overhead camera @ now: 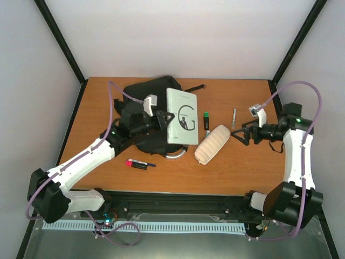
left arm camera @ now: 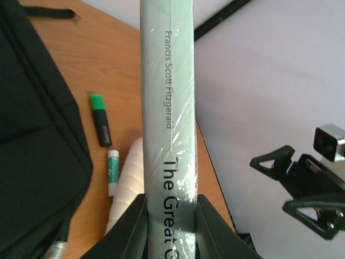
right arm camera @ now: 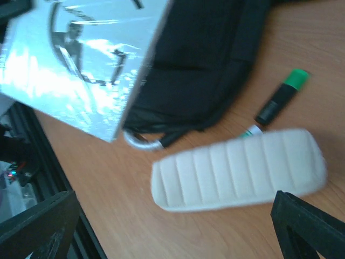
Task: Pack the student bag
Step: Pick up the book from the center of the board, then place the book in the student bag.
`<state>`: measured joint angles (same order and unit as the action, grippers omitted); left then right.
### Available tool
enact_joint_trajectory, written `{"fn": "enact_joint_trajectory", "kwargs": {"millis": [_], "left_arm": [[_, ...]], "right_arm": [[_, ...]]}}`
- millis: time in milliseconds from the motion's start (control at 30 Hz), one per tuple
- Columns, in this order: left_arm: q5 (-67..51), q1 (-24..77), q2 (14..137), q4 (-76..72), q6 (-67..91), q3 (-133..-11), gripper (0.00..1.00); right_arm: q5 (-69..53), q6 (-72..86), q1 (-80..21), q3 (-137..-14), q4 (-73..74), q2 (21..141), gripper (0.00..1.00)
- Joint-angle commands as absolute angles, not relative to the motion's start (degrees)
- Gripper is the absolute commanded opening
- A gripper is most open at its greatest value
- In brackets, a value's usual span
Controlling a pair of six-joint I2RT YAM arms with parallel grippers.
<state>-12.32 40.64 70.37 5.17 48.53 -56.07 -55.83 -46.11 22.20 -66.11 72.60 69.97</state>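
Observation:
The student bag (overhead camera: 141,116), a large black backpack, lies at the table's back left, with its grey loop handle (right arm camera: 141,141) showing at its near edge. My left gripper (left arm camera: 171,204) is shut on the spine of a pale grey-green book (left arm camera: 170,108), which it holds above the bag's right side (overhead camera: 181,116). Right of the book lies a cream ribbed pouch (overhead camera: 212,143). My right gripper (overhead camera: 240,134) stands open just right of the pouch (right arm camera: 237,170), its fingers (right arm camera: 310,229) wide apart and not touching it.
A green highlighter (overhead camera: 206,121) and a glue stick (left arm camera: 112,171) lie between the book and the pouch. A thin pen (overhead camera: 234,117) lies behind the right gripper. A red and black marker (overhead camera: 138,164) rests near the front edge.

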Motion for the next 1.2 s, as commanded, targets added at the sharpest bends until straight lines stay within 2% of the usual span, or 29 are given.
{"fn": "enact_joint_trajectory", "kwargs": {"millis": [0,133,367,767,967,1167], "left_arm": [[-23.8,34.1,67.6,-6.4,52.5,-56.5,0.01],[-28.9,29.9,68.5,-12.0,55.6,-56.4,0.01],[-34.3,28.8,70.8,-18.6,57.5,-58.4,0.01],[-37.0,28.7,74.2,-27.7,62.3,-58.0,0.01],[-35.8,28.5,74.3,-28.1,62.1,-56.1,0.01],[-34.1,28.5,75.1,-24.9,60.2,-55.4,0.01]], "right_arm": [[-62.6,-30.2,13.3,-68.6,57.7,71.4,1.00],[-66.2,-22.8,8.1,-71.6,52.6,77.2,1.00],[-72.0,-14.8,1.5,-76.5,49.6,87.1,1.00],[-77.9,-5.2,-6.3,-79.5,44.9,91.2,0.98],[-87.9,-6.3,-6.3,-81.5,49.1,91.9,0.89],[-91.5,-6.0,-6.3,-81.3,50.3,90.6,0.73]]}}
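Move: The book hangs in the left hand's pinch by its spine edge, its middle about 5 cm to that hand's right and 2 cm lower; the backpack's middle is some 11 cm ahead, 5 cm left and 24 cm below. From the open right hand, the book's middle lies about 22 cm left, 5 cm ahead and 2 cm up. The cream pencil case is 6 cm ahead, 5 cm left and 21 cm below it, the green-capped highlighter 18 cm ahead, 6 cm left and 22 cm below. The book, still pinched at its spine by the left hand, is carried forward and slightly left, then brought back right and raised about 5 cm while that wrist rolls some 20 degrees to level it. The right hand sweeps about 15 cm left, rising and reaching forward with its wrist turning, brings its wide-open fingers around the book's free edge, and begins closing them. ##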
